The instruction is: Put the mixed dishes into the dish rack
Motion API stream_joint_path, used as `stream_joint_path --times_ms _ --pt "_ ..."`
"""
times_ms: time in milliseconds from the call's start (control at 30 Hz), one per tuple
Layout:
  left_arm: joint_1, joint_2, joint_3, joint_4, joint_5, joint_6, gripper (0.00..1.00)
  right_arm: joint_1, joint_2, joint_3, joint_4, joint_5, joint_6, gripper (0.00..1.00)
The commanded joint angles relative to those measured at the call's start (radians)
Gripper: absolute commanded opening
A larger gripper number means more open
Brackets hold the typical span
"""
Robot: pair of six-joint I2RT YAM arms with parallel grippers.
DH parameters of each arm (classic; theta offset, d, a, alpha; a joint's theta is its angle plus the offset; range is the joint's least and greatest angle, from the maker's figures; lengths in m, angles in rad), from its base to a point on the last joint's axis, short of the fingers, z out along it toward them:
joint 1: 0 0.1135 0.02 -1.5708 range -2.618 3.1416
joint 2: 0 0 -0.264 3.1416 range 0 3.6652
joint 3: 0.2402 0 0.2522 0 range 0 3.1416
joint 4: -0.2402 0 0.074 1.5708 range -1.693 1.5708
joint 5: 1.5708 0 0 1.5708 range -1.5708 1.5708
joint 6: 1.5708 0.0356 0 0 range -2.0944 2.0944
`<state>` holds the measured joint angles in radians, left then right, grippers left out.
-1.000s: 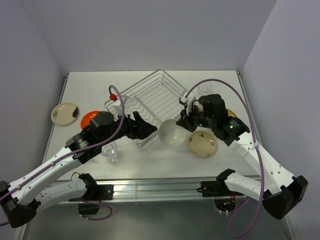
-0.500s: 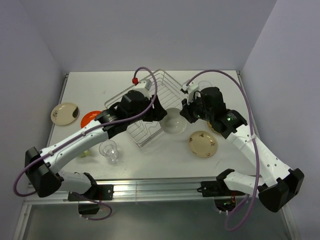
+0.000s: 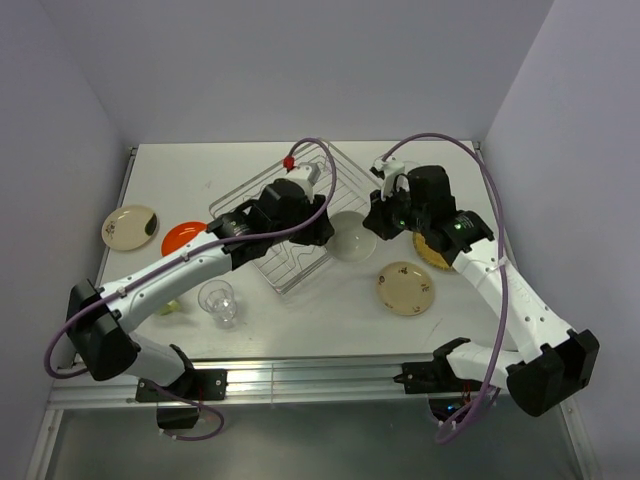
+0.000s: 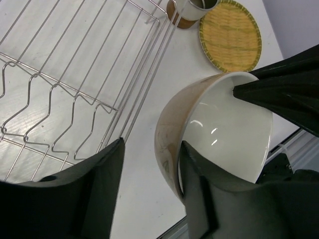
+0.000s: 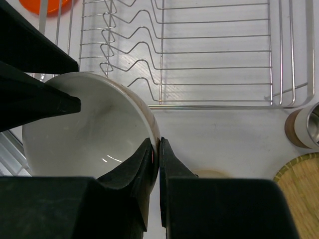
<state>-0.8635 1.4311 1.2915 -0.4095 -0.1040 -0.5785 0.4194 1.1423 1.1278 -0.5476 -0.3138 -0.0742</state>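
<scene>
A white bowl (image 3: 350, 236) with a brownish outside hangs tilted just right of the dish rack (image 3: 285, 215). My right gripper (image 5: 158, 142) is shut on the rim of the bowl (image 5: 89, 134). My left gripper (image 4: 152, 144) straddles the opposite rim of the bowl (image 4: 219, 129) and is open: one finger rests against the inner wall, and the other stands clear of the outside. The rack (image 4: 65, 74) holds no dishes in the part I see.
On the left lie a cream speckled plate (image 3: 130, 227), an orange plate (image 3: 180, 237) and a clear glass (image 3: 218, 300). Another cream plate (image 3: 406, 288) lies front right. A yellow woven plate (image 4: 230, 34) and a brown-and-white cup (image 4: 192, 10) sit to the right of the rack.
My right gripper carried the bowl back toward the rack's right side. The left arm swung from the rack's front to the bowl, and its jaws narrowed round the rim.
</scene>
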Motion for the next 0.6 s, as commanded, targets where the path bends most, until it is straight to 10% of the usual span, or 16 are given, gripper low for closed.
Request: stream_joint_path --times_ms 0,300,567 --pt "-0.006 0.034 0.063 0.014 0.038 0.075 0.51 -0.011 -0.004 0.081 0.060 -0.119 0.030 0.00" --pt "-0.005 0.143 0.190 -0.067 0.102 0.120 0.01 -0.030 0.014 0.095 0.054 -0.151 0.060 0.00" --pt "0.075 0.163 0.220 -0.108 0.331 0.083 0.00 -0.044 0.013 0.086 0.058 -0.191 0.028 0.05"
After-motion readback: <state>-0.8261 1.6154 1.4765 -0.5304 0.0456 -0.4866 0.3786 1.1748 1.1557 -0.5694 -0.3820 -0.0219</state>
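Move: The white bowl hangs from my right hand, its middle about 6 cm to that hand's left, 3 cm nearer me and 3 cm below. From my left hand its middle is some 7 cm to the right and 3 cm lower, with the near rim already between my open fingers. The dish rack's middle lies about 22 cm ahead of my left hand, 8 cm left and 17 cm down; the flowered plate is some 25 cm to its right, level with it, 20 cm down. I ease my left hand about 3 cm to the right and down, slightly forward, into the rim of the white bowl, and shut its half-open fingers so they pinch the left rim, one finger inside and one outside. The wrist turns only some 10 degrees, mostly clockwise. My right hand stays put and keeps its own pinch on the opposite side. ##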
